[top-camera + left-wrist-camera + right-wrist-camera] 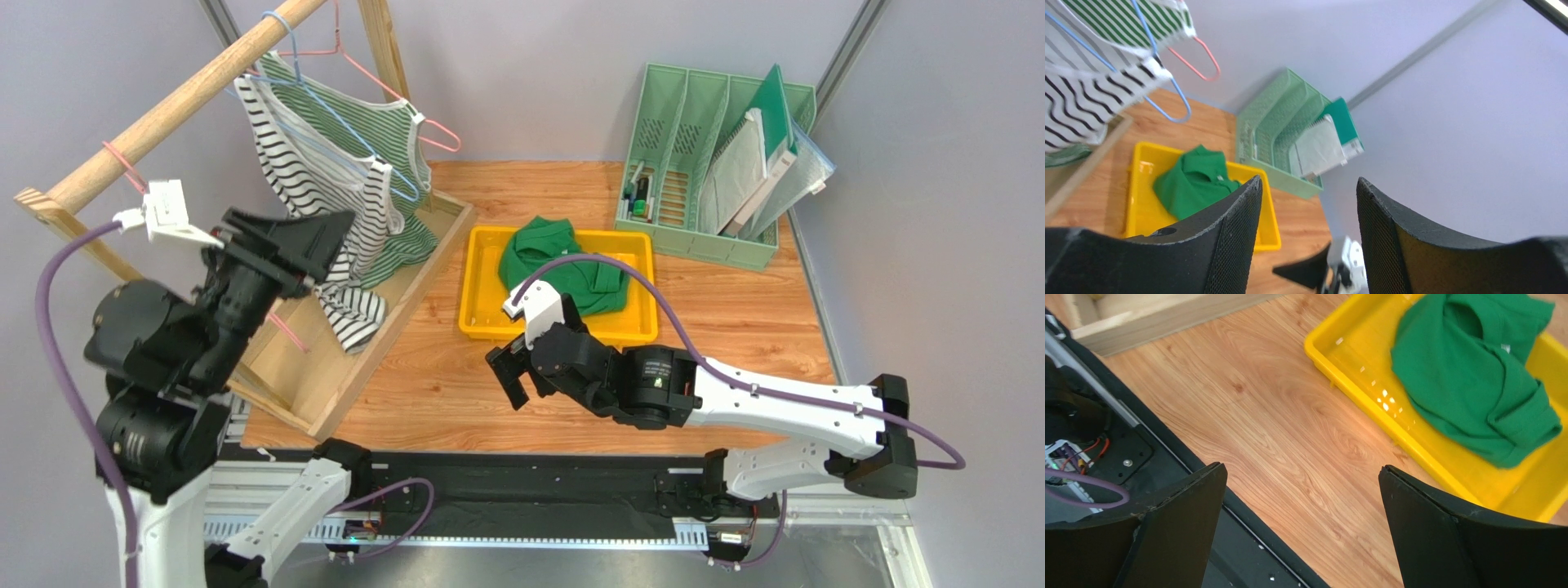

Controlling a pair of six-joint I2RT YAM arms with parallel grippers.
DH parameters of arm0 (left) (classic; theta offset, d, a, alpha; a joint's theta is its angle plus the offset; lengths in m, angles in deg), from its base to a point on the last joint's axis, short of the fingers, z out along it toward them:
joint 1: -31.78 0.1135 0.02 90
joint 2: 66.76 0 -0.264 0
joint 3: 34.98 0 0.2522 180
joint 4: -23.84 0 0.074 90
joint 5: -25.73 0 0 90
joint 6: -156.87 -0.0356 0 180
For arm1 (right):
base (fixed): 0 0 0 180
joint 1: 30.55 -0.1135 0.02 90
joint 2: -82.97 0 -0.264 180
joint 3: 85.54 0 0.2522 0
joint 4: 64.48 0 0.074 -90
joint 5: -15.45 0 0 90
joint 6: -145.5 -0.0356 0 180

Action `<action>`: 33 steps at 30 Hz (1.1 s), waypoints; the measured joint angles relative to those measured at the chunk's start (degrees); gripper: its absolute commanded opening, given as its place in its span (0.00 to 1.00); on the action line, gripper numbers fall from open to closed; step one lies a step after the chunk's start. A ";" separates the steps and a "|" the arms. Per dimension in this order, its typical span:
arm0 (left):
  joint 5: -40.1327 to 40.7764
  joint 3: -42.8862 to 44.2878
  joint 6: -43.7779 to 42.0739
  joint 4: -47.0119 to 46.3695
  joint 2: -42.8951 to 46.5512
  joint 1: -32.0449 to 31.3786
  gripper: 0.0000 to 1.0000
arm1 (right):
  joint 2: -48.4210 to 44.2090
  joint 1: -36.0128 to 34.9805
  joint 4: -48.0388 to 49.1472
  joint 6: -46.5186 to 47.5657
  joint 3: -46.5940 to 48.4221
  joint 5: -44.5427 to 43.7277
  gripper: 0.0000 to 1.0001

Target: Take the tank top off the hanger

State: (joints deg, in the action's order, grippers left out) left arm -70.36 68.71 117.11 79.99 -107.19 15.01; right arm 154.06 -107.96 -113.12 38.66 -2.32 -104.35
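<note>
Two striped tank tops hang on the wooden rack's rail (172,110). The black-and-white tank top (301,159) (1082,104) is on a blue hanger (405,186) (1177,107). Behind it, the green-striped tank top (368,123) (1125,24) is on a pink hanger (444,137) (1201,61). My left gripper (325,251) (1309,190) is raised just below and in front of the black-and-white top, open, with nothing between its fingers. My right gripper (509,368) (1303,471) is open and empty over the table, near the yellow tray's front left corner.
A yellow tray (472,276) (1352,380) holds a crumpled green shirt (564,263) (1475,373). A green file organizer (699,147) (1272,116) stands at the back right. The rack's wooden base frame (368,331) lies along the table's left side. Another pink hanger (123,165) hangs further left on the rail.
</note>
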 measured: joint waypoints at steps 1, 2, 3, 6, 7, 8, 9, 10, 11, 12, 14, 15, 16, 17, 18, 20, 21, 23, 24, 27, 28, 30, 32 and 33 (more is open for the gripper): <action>2.29 1.09 -0.02 -0.72 -2.25 0.00 0.63 | -0.17 0.26 -0.57 -1.09 -0.59 -0.42 1.00; 4.63 1.99 -0.15 -1.60 -4.44 0.00 0.64 | -0.44 0.55 -1.20 -2.23 -1.14 -0.85 1.00; 7.02 2.84 -0.22 -2.03 -6.29 0.00 0.64 | -0.74 0.79 -1.77 -3.28 -1.53 -1.38 1.00; 14.40 5.03 -0.13 -3.30 -12.33 0.00 0.65 | -1.88 1.11 -2.78 -6.08 -2.05 -3.28 1.00; 16.74 5.53 -0.02 -3.63 -14.67 0.00 0.65 | -2.29 1.16 -3.04 -6.91 -2.05 -4.11 1.00; 18.99 6.08 0.11 -3.89 -16.85 0.00 0.66 | -2.67 1.16 -3.30 -7.48 -2.05 -4.79 1.00; 21.11 6.62 0.44 -4.04 -19.21 0.00 0.66 | -3.08 1.16 -3.82 -8.07 -2.05 -5.70 1.00; 23.12 7.37 0.66 -4.02 -21.84 0.00 0.66 | -3.48 1.16 -4.33 -8.52 -2.05 -6.45 1.00; 24.52 7.96 0.72 -4.11 -23.58 0.00 0.65 | -3.85 1.22 -4.87 -8.98 -2.05 -7.13 1.00; 26.16 8.76 0.85 -4.00 -26.08 0.00 0.66 | -4.07 1.36 -5.33 -9.33 -2.05 -7.72 1.00; 29.00 10.23 0.90 -4.07 -30.95 0.02 0.66 | -4.76 1.53 -6.29 -10.01 -2.16 -8.81 1.00; 29.90 10.64 0.90 -4.07 -32.52 0.02 0.66 | -5.29 1.62 -6.47 -10.27 -2.51 -9.20 1.00; 31.04 11.10 0.87 -4.00 -34.25 0.02 0.65 | -5.97 1.79 -6.54 -10.40 -3.06 -9.42 1.00; 32.33 11.56 0.87 -4.04 -35.69 0.02 0.65 | -6.67 1.90 -6.67 -10.54 -3.56 -9.64 1.00; 33.42 12.00 0.87 -4.04 -36.81 0.02 0.65 | -7.69 2.05 -6.78 -10.60 -4.33 -9.75 1.00; 35.69 13.00 0.92 -3.87 -38.62 0.02 0.63 | -9.60 2.43 -7.19 -10.62 -5.42 -9.86 1.00; 36.94 13.57 0.94 -3.98 -39.43 0.02 0.62 | -10.40 2.58 -7.28 -10.58 -5.77 -9.86 1.00; 38.66 14.05 0.94 -4.44 -40.52 0.15 0.58 | -12.41 2.78 -7.32 -10.32 -6.45 -9.84 1.00; 39.26 14.10 0.98 -4.59 -40.94 0.31 0.57 | -13.77 2.86 -7.23 -10.10 -6.86 -9.84 1.00; 40.85 14.82 1.09 -4.61 -42.51 0.76 0.49 | -17.31 2.89 -6.99 -9.40 -7.89 -9.84 1.00; 41.13 14.88 1.25 -4.90 -42.93 0.81 0.48 | -18.40 2.89 -6.82 -9.20 -8.28 -9.86 1.00; 41.97 15.08 1.29 -4.98 -43.93 1.07 0.35 | -20.59 2.95 -6.67 -8.79 -8.94 -9.86 1.00; 42.60 15.13 1.57 -4.94 -44.52 1.11 0.26 | -22.14 2.97 -6.40 -8.61 -9.51 -9.97 1.00; 42.82 15.13 1.49 -4.96 -44.74 1.14 0.24 | -22.91 2.97 -6.40 -8.55 -9.81 -10.12 1.00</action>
State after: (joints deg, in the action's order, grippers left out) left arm -27.54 83.84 118.59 75.03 -151.93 16.14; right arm 131.15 -104.99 -119.52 30.12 -12.14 -114.47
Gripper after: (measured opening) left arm 0.333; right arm 0.998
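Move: From the left hand, the near sloping arm of the blue hanger, which carries the black-and-white tank top, lies some 27 cm ahead, 6 cm left and 9 cm lower. The green-striped top on its pink hanger hangs about 6 cm farther out and 4 cm to the right of that arm, and some 6 cm lower. From the right hand, the same blue arm is roughly 26 cm ahead, 24 cm left and 17 cm above. Forward in a quick sweep of about 27 cm, veering a little left and, after a level start, sinking about 9 cm, the left hand reaches the blue hanger's near arm; it turns some 45 degrees counter-clockwise and tips down about 20. Slowing, it begins closing its half-open fingers on either side of the blue wire. The right hand, empty and wide open, draws off about 11 cm to the right and finally rises slightly. ##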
